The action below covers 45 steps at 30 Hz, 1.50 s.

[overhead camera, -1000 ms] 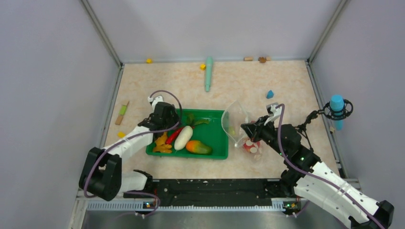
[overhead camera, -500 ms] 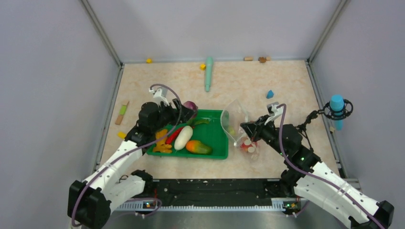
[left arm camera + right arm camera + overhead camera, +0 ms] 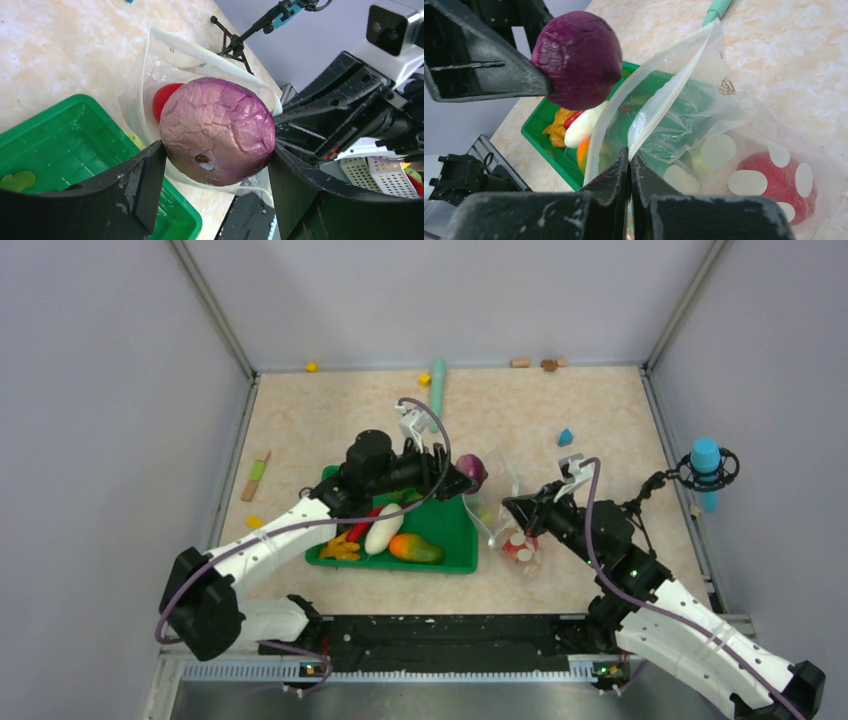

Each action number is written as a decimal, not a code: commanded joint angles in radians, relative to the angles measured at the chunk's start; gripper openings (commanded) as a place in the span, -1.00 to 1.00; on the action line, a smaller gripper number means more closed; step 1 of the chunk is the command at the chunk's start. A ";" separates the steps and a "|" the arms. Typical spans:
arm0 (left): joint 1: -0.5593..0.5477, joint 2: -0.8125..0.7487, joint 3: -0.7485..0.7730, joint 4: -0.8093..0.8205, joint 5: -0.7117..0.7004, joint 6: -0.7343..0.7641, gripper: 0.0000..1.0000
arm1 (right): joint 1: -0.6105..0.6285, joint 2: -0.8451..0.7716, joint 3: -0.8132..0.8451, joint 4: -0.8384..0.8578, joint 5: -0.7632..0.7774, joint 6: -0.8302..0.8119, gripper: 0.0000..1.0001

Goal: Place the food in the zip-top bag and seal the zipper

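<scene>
My left gripper is shut on the purple onion and holds it in the air just left of the zip-top bag's open mouth. From the left wrist the onion fills the space between both fingers, with the bag and a red tomato behind it. My right gripper is shut on the bag's near mouth edge and holds the zipper strip up. One tomato lies inside the bag. White radish, mango, chili and yellow-orange bunch lie in the green tray.
A teal stick lies at the back centre and a blue block sits behind the bag. Small yellow and wooden blocks line the back wall. A blue-tipped stand rises at the right edge.
My left arm has lifted the onion from the tray's far left corner and carried it right, up to the bag's mouth. The right gripper and the bag have barely moved.
</scene>
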 commanded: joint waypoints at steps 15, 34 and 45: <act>-0.045 0.115 0.133 -0.044 0.079 0.101 0.94 | -0.007 -0.028 0.002 0.065 -0.011 -0.005 -1.00; -0.040 -0.276 -0.170 -0.217 -0.649 0.098 0.94 | -0.007 -0.036 0.001 0.054 0.003 -0.009 -1.00; -0.036 -0.217 -0.183 -0.392 -0.756 0.143 0.94 | -0.007 -0.004 0.008 0.048 0.017 -0.019 -1.00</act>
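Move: My left hand already holds the red onion at the bag; the middle of the open mouth is roughly 4 cm to its right, 3 cm back and 6 cm below. The tomatoes in the bag are about 13 cm right, 6 cm back and 18 cm below. In the green tray, some 20 cm below, the papaya lies 11 cm left and 6 back, the white gourd 17 left and 1 back. From my right hand the mouth's middle is about 4 cm left, 1 ahead, 3 below. I ease the onion about 3 cm right and 3 cm down into the bag's mouth and open my left fingers to let it go. Then I lift a couple of centimetres and swing back left some 15 cm, sinking towards the tray while the hand turns about 40 degrees counter-clockwise, fingers wide. My right hand stays put, still pinching the bag's edge. ##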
